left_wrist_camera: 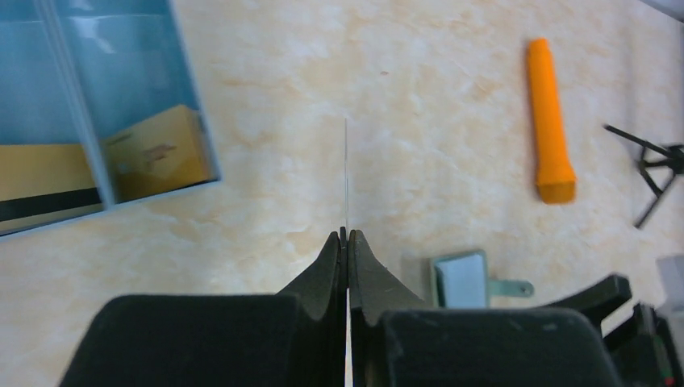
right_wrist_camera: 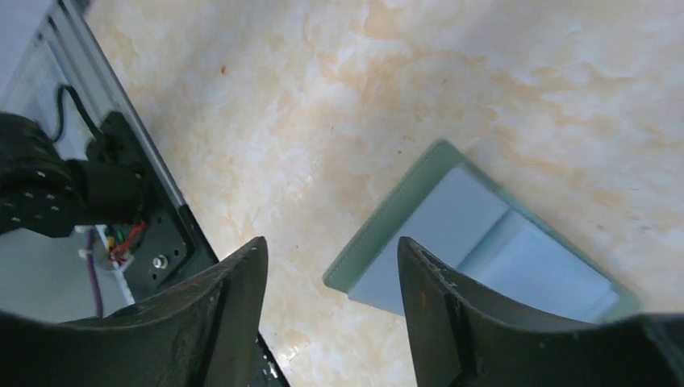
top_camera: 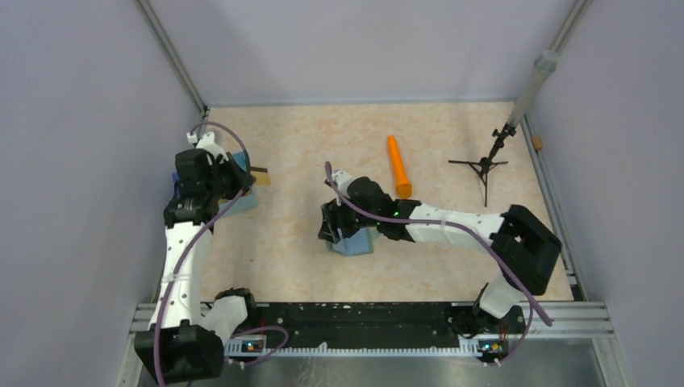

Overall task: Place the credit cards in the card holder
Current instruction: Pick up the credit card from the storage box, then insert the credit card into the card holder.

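Observation:
The card holder (top_camera: 355, 242) lies open mid-table, grey-green with a pale blue inside (right_wrist_camera: 484, 242); it also shows in the left wrist view (left_wrist_camera: 460, 278). My right gripper (top_camera: 335, 232) hovers open just over its left edge (right_wrist_camera: 331, 242), one finger above the wallet and one above bare table. My left gripper (top_camera: 247, 174) is shut (left_wrist_camera: 348, 235) on a gold-tan credit card (top_camera: 260, 176), seen edge-on as a thin line (left_wrist_camera: 347, 177) and held above the table beside the blue tray. More gold cards (left_wrist_camera: 153, 153) lie in the tray.
The blue three-compartment tray (top_camera: 242, 201) sits at far left (left_wrist_camera: 193, 105). An orange cylinder (top_camera: 398, 165) lies behind the wallet (left_wrist_camera: 548, 121). A small black tripod stand (top_camera: 482, 165) is at the back right. Grey walls and a metal rail ring the table.

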Robot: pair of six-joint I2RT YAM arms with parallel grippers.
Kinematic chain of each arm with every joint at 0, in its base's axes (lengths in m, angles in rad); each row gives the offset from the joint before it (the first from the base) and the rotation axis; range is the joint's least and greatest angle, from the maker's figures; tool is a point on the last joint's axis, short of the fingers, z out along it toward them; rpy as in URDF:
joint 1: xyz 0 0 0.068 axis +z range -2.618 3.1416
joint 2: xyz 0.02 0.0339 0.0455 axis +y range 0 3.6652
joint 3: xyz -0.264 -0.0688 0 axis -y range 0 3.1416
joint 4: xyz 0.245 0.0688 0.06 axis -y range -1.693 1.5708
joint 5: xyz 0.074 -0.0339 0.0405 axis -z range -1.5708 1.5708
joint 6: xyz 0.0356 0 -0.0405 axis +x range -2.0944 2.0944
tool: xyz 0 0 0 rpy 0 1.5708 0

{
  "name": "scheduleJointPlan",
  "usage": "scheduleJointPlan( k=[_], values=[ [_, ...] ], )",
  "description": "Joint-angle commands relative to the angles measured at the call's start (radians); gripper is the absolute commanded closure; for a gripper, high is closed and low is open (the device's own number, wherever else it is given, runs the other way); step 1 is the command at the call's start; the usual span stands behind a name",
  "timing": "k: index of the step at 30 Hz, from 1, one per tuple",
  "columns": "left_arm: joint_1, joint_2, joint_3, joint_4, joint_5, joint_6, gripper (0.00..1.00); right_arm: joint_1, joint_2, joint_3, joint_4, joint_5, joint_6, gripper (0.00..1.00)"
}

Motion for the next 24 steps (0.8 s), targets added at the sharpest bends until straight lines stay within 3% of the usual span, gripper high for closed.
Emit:
scheduleJointPlan(
  k=[1,5,11,17,24],
  values=[
    [-0.063,-0.035,-0.009,0.1,0.228,-0.021,1.0,-0.112,-0.23,-0.038,0.004,-0.079,-0.029,0.38],
    [-0.218,-0.028,0.008,0.102,0.306,0.034,1.0,-0.261,-0.366,-0.098,0.008,-0.216,-0.068,0.25],
    [-0.393,0.07,0.044,0.131,0.502,0.046,1.0,-0.429,-0.443,-0.116,0.039,-0.571,-0.115,0.22],
    [-0.513,0.173,0.097,0.151,0.604,0.056,1.0,-0.441,-0.457,-0.118,0.051,-0.785,-0.149,0.21],
    [-0.6,0.275,0.155,0.149,0.691,0.079,1.0,-0.441,-0.415,-0.136,0.02,-0.807,-0.194,0.25]
  ],
)
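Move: The left gripper already holds a card, its middle roughly 3 cm ahead of the fingers, 2 cm right and 2 cm below. The right gripper, where the card is headed, is about 11 cm back, 18 cm right and 12 cm lower; the storage box is 4 cm ahead, 16 cm left, 15 cm down. From the right hand, the card is some 13 cm ahead, 16 cm left and 10 cm up, and the open card holder 3 cm ahead, 5 cm right, 6 cm down. Swing the left gripper with its card about 24 cm right and 9 cm back, away from the storage box, turning it some 60 degrees clockwise until the card points at the right gripper. Meanwhile raise the right gripper off the card holder and draw it right, arcing forward then back, tilting its fingers up and spreading them wider to face the card. ##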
